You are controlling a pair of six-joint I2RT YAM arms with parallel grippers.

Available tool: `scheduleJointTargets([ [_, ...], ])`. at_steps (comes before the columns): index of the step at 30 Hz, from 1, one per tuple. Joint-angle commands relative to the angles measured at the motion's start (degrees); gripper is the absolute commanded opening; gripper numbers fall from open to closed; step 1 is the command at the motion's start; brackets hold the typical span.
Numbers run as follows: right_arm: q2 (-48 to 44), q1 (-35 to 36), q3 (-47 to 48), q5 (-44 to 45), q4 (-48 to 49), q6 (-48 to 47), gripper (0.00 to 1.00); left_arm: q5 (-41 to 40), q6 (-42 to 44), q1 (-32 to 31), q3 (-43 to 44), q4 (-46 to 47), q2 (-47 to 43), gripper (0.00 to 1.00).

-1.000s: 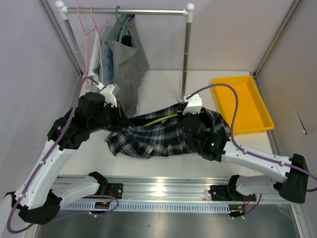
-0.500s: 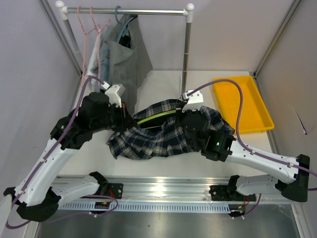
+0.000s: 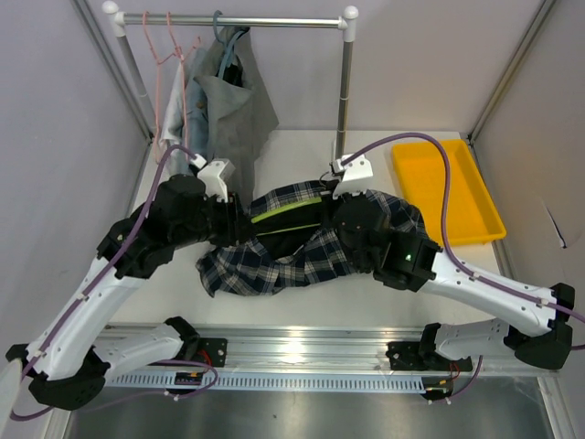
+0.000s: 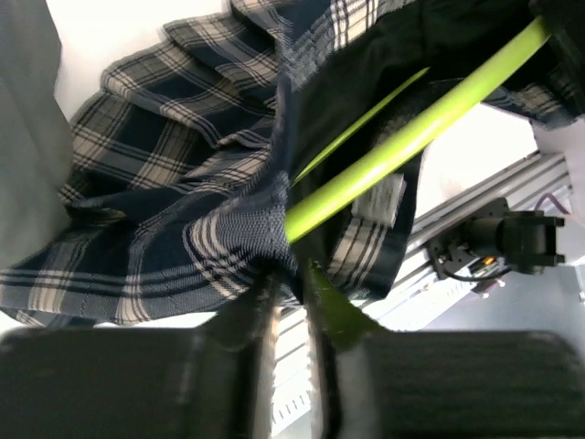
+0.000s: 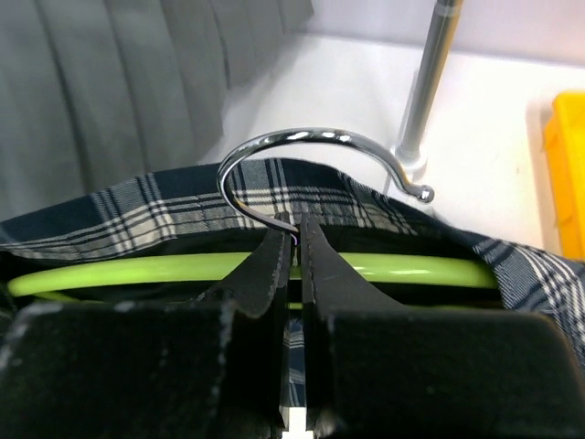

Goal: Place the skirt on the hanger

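The dark blue plaid skirt [image 3: 274, 265] hangs bunched over the lime-green hanger [image 3: 285, 214], lifted between the two arms. My right gripper [image 5: 294, 242] is shut on the neck of the hanger's chrome hook [image 5: 302, 137], with the green bar [image 5: 393, 271] running across behind its fingers. My left gripper [image 4: 291, 270] is at the hanger's left end [image 4: 384, 155], its jaws a narrow gap apart with the skirt's edge [image 4: 228, 238] at their tips. In the top view the left gripper [image 3: 239, 222] and right gripper [image 3: 335, 208] sit at either end of the bar.
A clothes rack's rail [image 3: 238, 20] stands at the back with grey garments [image 3: 233, 101] and pink hangers [image 3: 164, 55] on it; its right post [image 3: 344, 91] stands just behind the skirt. A yellow tray [image 3: 448, 192] lies at the right.
The right arm raised the hanger and skirt, moving slightly back and to the left, while the left arm barely moved, and the skirt bunched more. The left jaws, shut before, have parted a little.
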Motion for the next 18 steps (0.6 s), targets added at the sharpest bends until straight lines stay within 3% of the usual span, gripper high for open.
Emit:
scheduleJointTargets([
  [1,-1.4,0.5,7.5,-0.7,1.7,-0.8,0.0,-0.4,1.7,-0.3,1.7,2.6,-2.6,0.36],
  [6,-1.2,0.5,10.2,-2.3,-0.6,-0.5,0.0,3.2,5.5,-0.3,5.0,4.7,-3.6,0.51],
  [18,-3.1,0.5,17.0,-7.0,-8.2,-1.8,0.0,5.4,18.8,-0.4,14.6,9.8,-6.6,0.56],
])
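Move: The left fingers are at the left waist corner of the plaid skirt, over the green hanger's left end. From them the hanger neck, in the right fingers, is about 21 cm right, 7 cm ahead and 4 cm higher; the hanging grey skirt is some 28 cm ahead, 4 cm left and 10 cm up. From the right hand, that waist corner lies about 21 cm left, 7 cm back and 4 cm lower; the rack's right post is roughly 24 cm ahead, 5 cm right. Open the left gripper to about half, let go of the plaid skirt's left waist corner, and lift the hand almost straight up some 12 cm, drifting back slightly, while the fingers tip up about 25 degrees. Keep the right gripper shut on the hanger neck just below the hook, raising it about 5 cm and easing back a little. ##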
